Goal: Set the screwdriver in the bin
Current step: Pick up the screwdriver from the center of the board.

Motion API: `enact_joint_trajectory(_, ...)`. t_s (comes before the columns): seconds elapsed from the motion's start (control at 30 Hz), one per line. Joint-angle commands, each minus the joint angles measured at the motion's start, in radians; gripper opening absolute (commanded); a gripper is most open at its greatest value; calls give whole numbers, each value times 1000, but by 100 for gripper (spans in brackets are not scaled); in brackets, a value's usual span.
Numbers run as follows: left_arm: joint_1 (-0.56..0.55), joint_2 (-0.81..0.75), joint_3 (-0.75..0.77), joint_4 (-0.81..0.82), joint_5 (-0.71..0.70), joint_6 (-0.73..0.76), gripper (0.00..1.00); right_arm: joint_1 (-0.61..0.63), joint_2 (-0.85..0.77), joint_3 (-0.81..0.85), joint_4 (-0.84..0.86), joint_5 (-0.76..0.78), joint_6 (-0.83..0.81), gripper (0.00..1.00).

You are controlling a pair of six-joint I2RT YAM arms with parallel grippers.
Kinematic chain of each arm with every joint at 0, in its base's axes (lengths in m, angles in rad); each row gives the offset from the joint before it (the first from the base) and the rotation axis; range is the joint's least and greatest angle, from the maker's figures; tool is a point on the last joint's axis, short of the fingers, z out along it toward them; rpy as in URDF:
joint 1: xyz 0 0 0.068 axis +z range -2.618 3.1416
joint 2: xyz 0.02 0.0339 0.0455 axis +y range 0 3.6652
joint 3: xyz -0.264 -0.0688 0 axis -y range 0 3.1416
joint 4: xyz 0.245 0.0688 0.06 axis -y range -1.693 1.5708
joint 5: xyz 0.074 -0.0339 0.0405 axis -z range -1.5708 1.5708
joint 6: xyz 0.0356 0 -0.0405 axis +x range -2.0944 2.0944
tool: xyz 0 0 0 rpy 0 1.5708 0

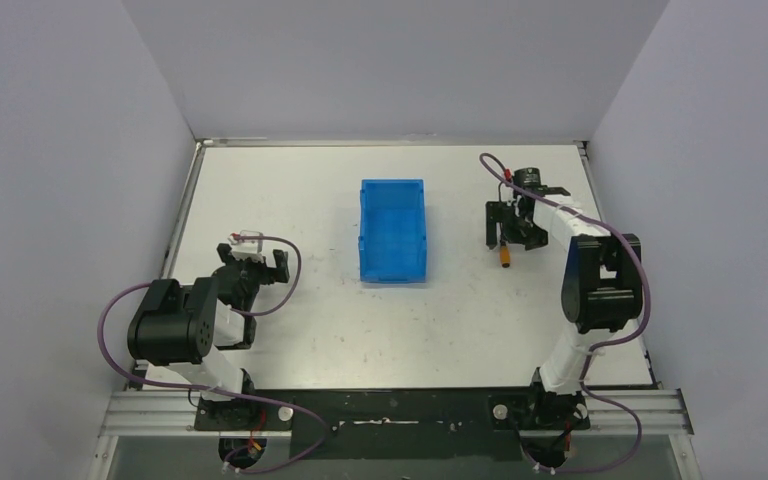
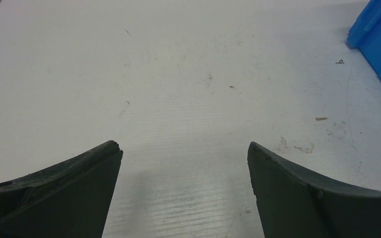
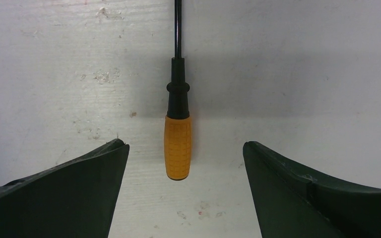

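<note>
The screwdriver, with an orange handle and thin black shaft, lies flat on the white table, shaft pointing away in the right wrist view. My right gripper is open with a finger on either side of the handle's end, neither touching it. From above, the right gripper hangs over the screwdriver to the right of the blue bin, which stands empty at mid-table. My left gripper is open and holds nothing, low over the table at the left; a corner of the bin shows in its wrist view.
Purple cables loop round both arms. Grey walls close in the white table at the left, back and right. A black rail with the arm bases runs along the near edge.
</note>
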Motion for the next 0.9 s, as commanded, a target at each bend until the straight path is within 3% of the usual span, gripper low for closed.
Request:
enact_joint_trajectory(0.0,3,-22,11,30,-5,-2,97,-10,18,-11,65,-4,12,88)
enact_joint_trajectory(0.37,3,-18,7,44,-4,-2,97,-13,53,-26,77,-11,22,81)
enact_joint_trajectory(0.73,3,-21,3,48,-7,-2,97,-17,84,-30,64,-30,31,56)
enact_joint_trajectory(0.87,3,-24,-1,50,-8,-2,97,-20,92,-30,60,-37,33,39)
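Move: The screwdriver lies under the open right hand, its middle about 1 cm ahead and some 4 cm below, handle end nearer the base and running between the fingers. The blue bin stands about 25 cm to that hand's left and 1 cm farther out, its middle about 1 cm lower. From the idle left hand the screwdriver is roughly 54 cm to the right, 3 cm ahead and 5 cm below. The right hand sinks about 3.5 cm over the screwdriver's orange handle, its fingers closing about halfway around it. ##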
